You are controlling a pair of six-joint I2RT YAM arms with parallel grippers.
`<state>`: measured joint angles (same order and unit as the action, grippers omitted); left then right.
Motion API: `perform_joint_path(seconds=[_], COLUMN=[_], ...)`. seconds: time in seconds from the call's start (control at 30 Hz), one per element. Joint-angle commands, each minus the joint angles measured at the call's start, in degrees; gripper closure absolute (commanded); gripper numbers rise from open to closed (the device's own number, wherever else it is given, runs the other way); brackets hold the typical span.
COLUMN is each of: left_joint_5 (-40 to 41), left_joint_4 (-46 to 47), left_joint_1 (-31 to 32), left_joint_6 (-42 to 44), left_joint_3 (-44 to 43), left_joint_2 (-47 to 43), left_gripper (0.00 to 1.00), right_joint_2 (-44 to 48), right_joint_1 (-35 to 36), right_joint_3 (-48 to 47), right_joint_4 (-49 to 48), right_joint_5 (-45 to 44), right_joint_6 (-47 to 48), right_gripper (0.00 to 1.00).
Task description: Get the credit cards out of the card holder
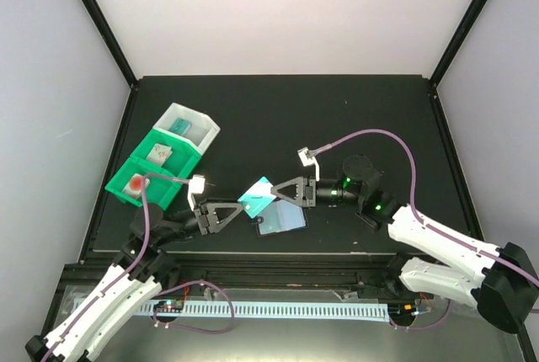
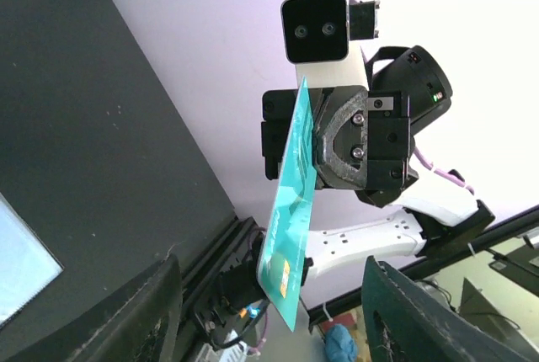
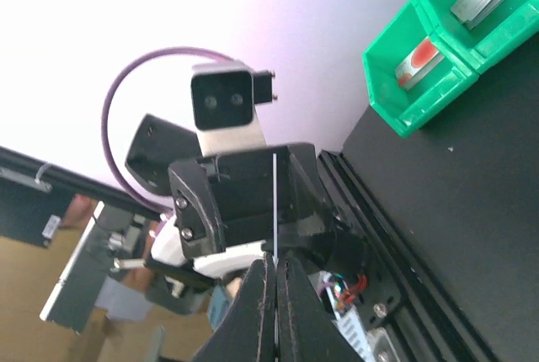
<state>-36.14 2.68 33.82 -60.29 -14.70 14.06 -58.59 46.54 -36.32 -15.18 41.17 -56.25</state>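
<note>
A teal credit card (image 1: pixel 255 199) hangs in the air between my two grippers. My right gripper (image 1: pixel 274 195) is shut on its far end; in the right wrist view only the card's thin edge (image 3: pixel 274 202) shows, rising from the closed right gripper (image 3: pixel 275 311). My left gripper (image 1: pixel 243 210) faces it, open. In the left wrist view the teal card (image 2: pixel 290 210) has its near corner between the spread fingers (image 2: pixel 143 320) of the left gripper (image 2: pixel 278 324), touching neither. The card holder (image 1: pixel 280 219) lies on the table below, pale blue pockets up, and its corner (image 2: pixel 21 269) shows in the left wrist view.
Green bins (image 1: pixel 156 167) and a white bin (image 1: pixel 200 124) stand at the back left, each holding a card: red-marked (image 1: pixel 136 183), pale (image 1: pixel 158 153), teal (image 1: pixel 178 126). The green bins (image 3: pixel 446 50) also show in the right wrist view. A black round thing (image 1: pixel 358 166) sits behind the right arm.
</note>
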Motion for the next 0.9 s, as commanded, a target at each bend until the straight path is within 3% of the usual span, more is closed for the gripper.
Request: perform_joint_path(seconds=[0.0,0.23,0.77,0.87], left_joint_5=[2.52,2.43,2.44,2.62], left_joint_4=[3.59,6.60,13.72,14.40], left_joint_1=[-0.04,-0.07,0.01,0.01], left_joint_6=[-4.29,-7.08,-10.88,-11.81], left_joint_3=[0.47,1.16,3.24,3.74], left_joint_2=[-0.73,1.56,4.50,4.57], left_gripper=[0.43,0.59,0.72,0.84], right_joint_2=[-0.36,-1.22,-3.97,-4.36], right_joint_1=[0.21,0.19,0.21,0.21], right_joint_3=[1.71,3.93,5.33,5.66], right_joint_4=[-10.44,-14.61,-18.02,-18.59], right_joint_5=[-5.78,-8.00,-7.25,-7.16], right_joint_6=[-9.36,-13.55,-15.18,-15.43], right_gripper=[0.99,0.99,0.99,0.99])
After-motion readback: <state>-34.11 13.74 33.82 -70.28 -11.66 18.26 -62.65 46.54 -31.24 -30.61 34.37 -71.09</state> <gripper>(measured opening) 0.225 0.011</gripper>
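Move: Just right of the left hand hangs the teal credit card, its middle about 5 cm to the right, 2 cm ahead and 1 cm higher. The open card holder lies on the table some 10 cm right of that hand, 6 cm ahead and 17 cm below. The right hand already pinches the card, whose middle is about 5 cm to its left, 1 cm back and 1 cm lower; from it the holder is 1 cm right, 2 cm ahead and 19 cm below. Closing its wide-open fingers steadily to a narrow gap around the card's free lower end, the left hand edges forward about 1.5 cm and rolls slightly. The right hand keeps its pinch and carries the card forward some 2.5 cm, swinging its fingers clockwise and rolling about 10 degrees, then sinks a little at the end. Whether the left pads touch the card can't be seen. ##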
